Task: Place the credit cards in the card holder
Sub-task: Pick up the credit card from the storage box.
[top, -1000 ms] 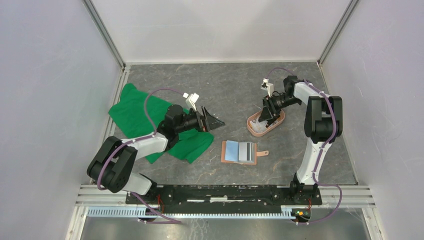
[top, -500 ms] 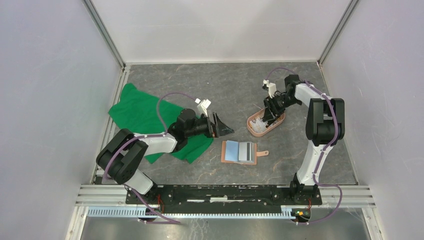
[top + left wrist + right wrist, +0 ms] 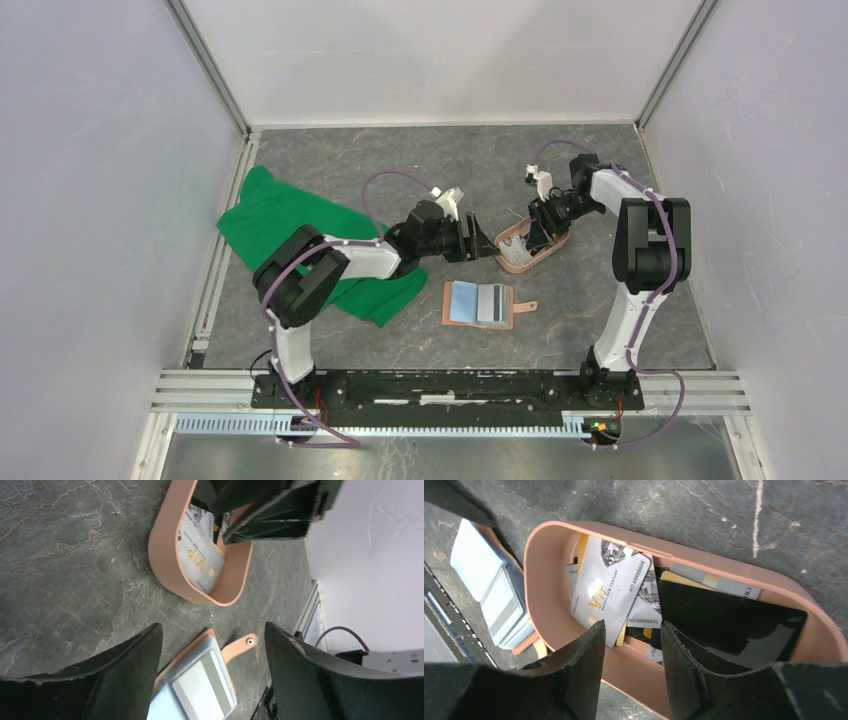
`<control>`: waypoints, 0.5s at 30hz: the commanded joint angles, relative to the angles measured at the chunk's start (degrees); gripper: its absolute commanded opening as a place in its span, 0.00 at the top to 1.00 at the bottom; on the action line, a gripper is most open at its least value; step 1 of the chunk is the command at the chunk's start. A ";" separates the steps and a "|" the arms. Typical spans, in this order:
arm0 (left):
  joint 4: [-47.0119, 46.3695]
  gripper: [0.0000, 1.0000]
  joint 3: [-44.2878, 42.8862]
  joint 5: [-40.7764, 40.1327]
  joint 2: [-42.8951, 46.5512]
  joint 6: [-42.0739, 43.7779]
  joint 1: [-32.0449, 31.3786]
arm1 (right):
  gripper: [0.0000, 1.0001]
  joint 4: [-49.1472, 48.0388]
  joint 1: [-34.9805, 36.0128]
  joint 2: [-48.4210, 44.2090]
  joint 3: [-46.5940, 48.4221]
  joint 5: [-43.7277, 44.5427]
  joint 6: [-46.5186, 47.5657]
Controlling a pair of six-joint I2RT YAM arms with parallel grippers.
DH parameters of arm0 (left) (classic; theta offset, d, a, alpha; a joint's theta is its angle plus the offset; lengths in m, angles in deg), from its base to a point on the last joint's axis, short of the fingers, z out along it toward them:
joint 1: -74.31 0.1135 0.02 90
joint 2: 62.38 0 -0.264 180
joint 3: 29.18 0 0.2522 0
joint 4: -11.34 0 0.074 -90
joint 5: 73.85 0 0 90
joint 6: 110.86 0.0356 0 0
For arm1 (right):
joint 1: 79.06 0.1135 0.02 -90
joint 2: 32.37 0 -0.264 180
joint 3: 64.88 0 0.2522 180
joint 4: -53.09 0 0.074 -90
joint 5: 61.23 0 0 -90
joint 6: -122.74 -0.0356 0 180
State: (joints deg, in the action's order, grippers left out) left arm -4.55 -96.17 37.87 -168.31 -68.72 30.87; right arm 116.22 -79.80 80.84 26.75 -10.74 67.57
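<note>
The credit cards (image 3: 606, 587), silver, pale and one black (image 3: 724, 620), lie piled in a salmon-pink oval tray (image 3: 558, 241). The tan card holder (image 3: 478, 304) lies open on the table in front of the tray, with a grey card in its blue-grey pocket (image 3: 200, 687) and its strap tab (image 3: 240, 645) pointing right. My right gripper (image 3: 631, 627) is open at the tray's near wall, just above the cards, holding nothing. Open and empty too, my left gripper (image 3: 480, 243) hovers just left of the tray, above the card holder's far edge.
A crumpled green cloth (image 3: 290, 235) lies at the left, under the left arm. The tray's left end (image 3: 165, 545) is close to the left fingers. White walls and a metal rail (image 3: 307, 615) bound the dark stone-patterned table.
The left arm has swung right from over the green cloth to just beside the tray, and its jaws have narrowed a little. The right gripper has stayed at the tray, shifting only slightly.
</note>
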 commanded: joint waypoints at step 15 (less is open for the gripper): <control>10.93 0.41 -11.22 -4.39 -10.30 3.82 -2.70 | 0.53 -0.39 0.39 0.40 0.82 -9.83 -2.02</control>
State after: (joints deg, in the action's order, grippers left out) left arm 6.10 -105.22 34.76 -177.67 -67.62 28.32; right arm 120.66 -79.56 83.11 26.85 -20.75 68.55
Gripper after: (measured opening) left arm 0.590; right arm 0.467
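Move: The white VIP card in the storage box lies about 4 cm left of the right hand, 2 cm back and 3 cm below. A black card sits some 4 cm ahead of that hand, level sideways, 2 cm below. From the left hand, the box's near-left end is about 4 cm to the right, 1 cm ahead and 7 cm below, with the VIP card 6 cm right, 3 cm ahead and 8 cm below. The card holder lies 8 cm behind the left hand, level sideways, 9 cm below. Sink the left gripper about 5 cm, easing 2 cm right, to the outside of the storage box's near-left end; tip its fingers down a little and close them partway. Meanwhile slide the right gripper some 3 cm left and back over the box towards the VIP card, barely rising, swinging its fingertips about 10 degrees more to the left, its gap kept half open. ##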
